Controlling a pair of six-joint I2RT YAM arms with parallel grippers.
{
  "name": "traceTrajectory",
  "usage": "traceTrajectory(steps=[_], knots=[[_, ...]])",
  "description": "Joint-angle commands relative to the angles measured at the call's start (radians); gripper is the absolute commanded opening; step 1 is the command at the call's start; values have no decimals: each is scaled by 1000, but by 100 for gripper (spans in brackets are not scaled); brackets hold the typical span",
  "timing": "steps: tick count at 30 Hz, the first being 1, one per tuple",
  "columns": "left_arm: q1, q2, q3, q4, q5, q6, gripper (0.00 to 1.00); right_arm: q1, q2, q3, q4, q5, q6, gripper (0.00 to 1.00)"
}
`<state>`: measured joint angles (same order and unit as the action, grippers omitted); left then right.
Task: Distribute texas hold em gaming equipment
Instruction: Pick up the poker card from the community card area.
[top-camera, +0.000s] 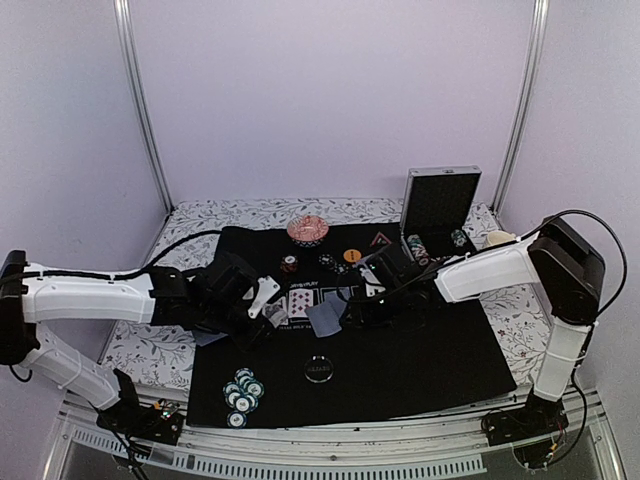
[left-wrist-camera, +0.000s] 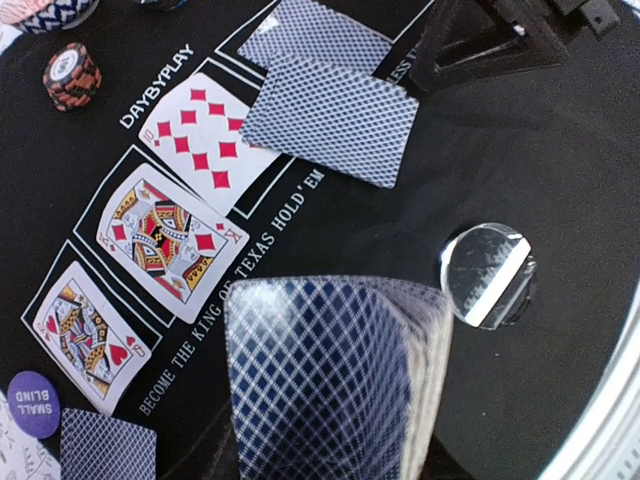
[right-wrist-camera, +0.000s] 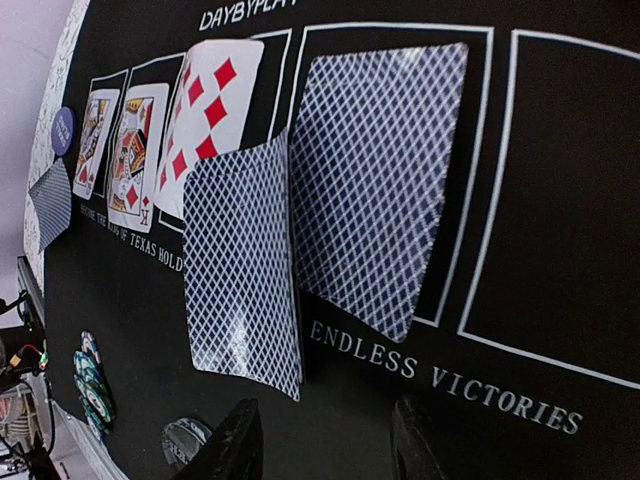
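Note:
A deck of blue-backed playing cards (left-wrist-camera: 330, 380) fills the left wrist view, with my left gripper (top-camera: 258, 310) shut on it over the black mat (top-camera: 420, 350). Three face-up cards lie in the mat's rectangles, the ten of diamonds (left-wrist-camera: 200, 135) among them. A face-down card (right-wrist-camera: 385, 175) fills the fourth rectangle. Another face-down card (right-wrist-camera: 245, 265) lies loose, overlapping it and the ten. My right gripper (right-wrist-camera: 325, 445) hovers open just in front of that loose card, nothing between its fingers (right-wrist-camera: 235, 445).
Teal chips (top-camera: 243, 392) sit near the mat's front left. A clear round button (top-camera: 319, 368) lies at front centre. A red chip stack (top-camera: 289, 264), orange button (top-camera: 351, 255) and triangle (top-camera: 378, 240) are at the back. The silver case (top-camera: 440, 205) stands open at back right.

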<state>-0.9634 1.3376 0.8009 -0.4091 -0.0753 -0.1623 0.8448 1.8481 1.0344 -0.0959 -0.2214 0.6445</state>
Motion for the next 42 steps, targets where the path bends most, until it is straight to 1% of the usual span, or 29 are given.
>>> traceTrajectory(steps=[1,4,7,13,22,27,32,36,42], knots=[[-15,50,-14,46,-68,-29,22,-5,56,43,55,-102,30,45],[-16,85,-17,64,-57,-33,22,-4,71,50,52,-93,33,44],[-22,116,-12,65,-47,-31,21,-4,98,69,29,-95,29,39],[-27,144,-5,53,-80,-27,21,-5,134,104,24,-113,29,34],[-31,166,6,46,-79,-19,21,-5,147,116,4,-124,35,20],[-32,173,8,46,-82,-19,21,-5,133,104,0,-115,36,4],[-35,205,17,49,-94,-16,22,-4,101,104,11,-151,24,2],[-46,245,38,49,-115,-13,25,-4,45,96,4,-152,15,2],[-73,319,73,63,-126,9,33,-5,-48,63,-22,-144,0,2]])
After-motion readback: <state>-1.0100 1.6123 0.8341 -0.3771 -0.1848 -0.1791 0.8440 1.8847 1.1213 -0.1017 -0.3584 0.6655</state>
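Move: The loose face-down card lies about 6 cm left of my right hand, 2 cm ahead and 3 cm below, its near right corner closest to my open fingers. Some 6 cm ahead and 3 cm left is the face-down card in the slot, and the ten of diamonds lies about 5 cm ahead and 11 cm left. The dealer puck sits some 11 cm back and 7 cm left. From my left hand the loose card is about 7 cm ahead, 9 cm right and 9 cm below. I slide my right hand about 3 cm left while sinking nearly 2 cm, to the loose card's near right corner, closing my fingers from half open until they pinch it, then raise it roughly 4 cm straight up. My left hand, still gripping the deck, sinks about 7 cm beside the card row, its left side tilting up slightly. ##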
